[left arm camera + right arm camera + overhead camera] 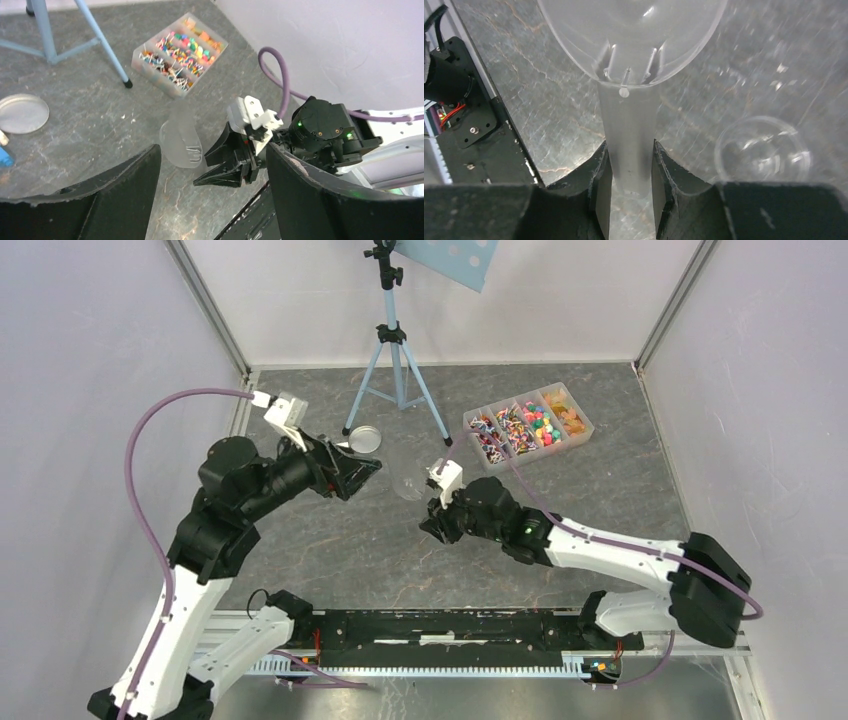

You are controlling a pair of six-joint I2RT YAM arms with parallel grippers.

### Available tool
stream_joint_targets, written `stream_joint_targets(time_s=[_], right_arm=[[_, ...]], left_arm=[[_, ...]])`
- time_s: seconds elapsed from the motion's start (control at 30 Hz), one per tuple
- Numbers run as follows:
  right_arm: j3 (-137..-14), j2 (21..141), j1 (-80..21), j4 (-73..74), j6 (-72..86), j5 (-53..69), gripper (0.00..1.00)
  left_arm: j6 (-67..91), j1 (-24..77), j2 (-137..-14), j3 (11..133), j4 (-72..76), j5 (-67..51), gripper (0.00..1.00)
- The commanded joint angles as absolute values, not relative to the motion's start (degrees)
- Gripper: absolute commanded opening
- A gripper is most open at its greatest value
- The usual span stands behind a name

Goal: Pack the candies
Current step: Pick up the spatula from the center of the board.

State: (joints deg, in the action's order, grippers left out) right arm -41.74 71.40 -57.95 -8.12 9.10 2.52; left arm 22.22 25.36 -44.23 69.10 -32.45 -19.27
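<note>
The candies (525, 425) fill a clear divided box (583, 429) at the back right, also seen in the left wrist view as candies (175, 52). My right gripper (630, 150) is shut on the handle of a clear plastic scoop (629, 125), whose empty bowl points away from the fingers. From above, the right gripper (432, 512) sits mid-table with the scoop (408, 480) ahead of it. My left gripper (365, 472) hovers to the left of the scoop, open and empty. In its own view the left gripper (212, 150) looks down on the scoop (181, 142).
A clear round container (764, 150) stands on the table just behind and left of the right fingers. A round metal lid (362, 438) lies near a light-blue tripod (395, 370) at the back. White walls enclose the dark stone-patterned table (330, 550).
</note>
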Motion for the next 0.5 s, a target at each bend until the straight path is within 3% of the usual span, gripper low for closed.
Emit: stream_joint_targets(time_s=[0.0,0.47], right_arm=[[-49.1,75.4,-57.9,-0.9,21.2,1.3,0.0],[-53.0,79.5,-58.0,2.5,21.5,-0.2,0.02]], left_arm=[[17.9,25.4,-47.3,65.7,-31.7,-19.8,0.81],[20.4,25.5,-57.9,62.8,-27.2,-13.4,0.65]])
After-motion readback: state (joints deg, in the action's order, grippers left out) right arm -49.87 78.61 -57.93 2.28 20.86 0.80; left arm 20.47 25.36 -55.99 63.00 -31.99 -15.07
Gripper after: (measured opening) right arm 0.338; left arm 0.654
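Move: The jar stands some 9 cm ahead of the empty left hand, 17 to its right and 35 below; the lid is about 21 cm ahead, level sideways and 36 below. The spatula's clear blade is roughly 8 cm ahead of the left hand, 8 to its right and 22 below. From the right hand, already gripping the spatula, the jar is about 9 cm ahead, 3 right and 12 below. Empty left hand sinks 10 cm and reaches 5 forward towards the jar, narrowing; right lowers 2, keeping the spatula. ##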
